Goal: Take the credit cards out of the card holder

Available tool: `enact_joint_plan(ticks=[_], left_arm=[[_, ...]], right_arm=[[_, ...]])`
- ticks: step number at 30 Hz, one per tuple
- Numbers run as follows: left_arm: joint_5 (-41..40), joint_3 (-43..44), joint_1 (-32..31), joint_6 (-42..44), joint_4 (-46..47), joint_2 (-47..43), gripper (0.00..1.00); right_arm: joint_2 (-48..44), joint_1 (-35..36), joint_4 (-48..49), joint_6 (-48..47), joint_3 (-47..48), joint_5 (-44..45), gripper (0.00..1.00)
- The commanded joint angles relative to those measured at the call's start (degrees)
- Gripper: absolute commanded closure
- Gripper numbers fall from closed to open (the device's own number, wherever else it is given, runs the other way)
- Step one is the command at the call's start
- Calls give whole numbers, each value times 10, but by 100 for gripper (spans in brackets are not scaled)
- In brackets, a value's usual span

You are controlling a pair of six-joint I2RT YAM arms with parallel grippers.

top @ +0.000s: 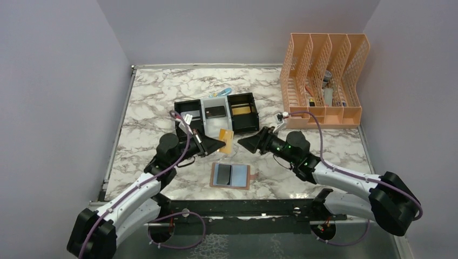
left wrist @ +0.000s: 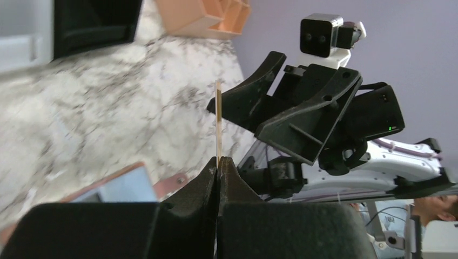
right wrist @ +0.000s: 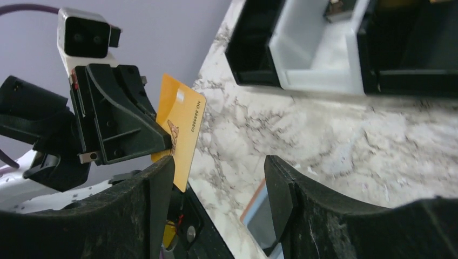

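My left gripper [top: 221, 143] is shut on a gold-orange credit card [top: 227, 141] and holds it above the table; the card shows edge-on in the left wrist view [left wrist: 218, 124] and flat-faced in the right wrist view [right wrist: 180, 128]. My right gripper [top: 241, 143] is open and empty, facing the card from the right, a short gap away. The tan card holder [top: 231, 175] lies open on the marble below, pale blue pockets up; a dark card seems to sit in it. Its corner shows in the left wrist view [left wrist: 116, 185].
A black-and-white three-compartment tray [top: 216, 112] stands behind the grippers, holding a dark card and a gold card. An orange file rack [top: 322, 81] stands at the back right. Purple walls enclose the table.
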Motion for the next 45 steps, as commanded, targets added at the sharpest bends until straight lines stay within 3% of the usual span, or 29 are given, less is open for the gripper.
enact_joint_plan(ticks=[1,3,7,16,20,28,36,45], left_arm=[[63,94,4,15,46,68,100],[69,119,4,18,49,101,100],[80,149,4,18,68,134,100],[79,135,4,-25,150,174,100],[79,113,3,-67,216,190,100],[86,100,4,-75,223,191,100],[90,101,4,-71,224,203,100],[82,95,4,-70,224,190,100]], right_arm=[[-18,-12,-89,-63,85,-48,37],[-9,-47,-99,-51,108,-112,37],[21,-124,-8,10,89,-244,37],[100,-138,113,60,102,-369,41],[144,-140,170,84,119,-387,47],[230,-143,368,177,112,-408,59],[243,-143,370,181,126,-409,71],[247,-143,386,199,128,-408,94]])
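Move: My left fingers already pinch the yellow card upright; the open right fingers it's being brought to are about 7 cm to this hand's right, level with it and 1 cm lower. From my right hand the card is some 6 cm to the left and 1 cm up; the open card holder lies about 8 cm back, 5 cm left and 15 cm below, and the compartment tray about 13 cm ahead, 9 cm left and 13 cm down. I lift both hands some 6 cm, carrying the yellow card right and a little forward with my left before holding it nearly still. My right hand turns about 30 degrees, mostly counter-clockwise, and after going forward eases back and in from the right; its open fingers straddle the card and close to pinch it opposite the left ones, which keep their grip. ##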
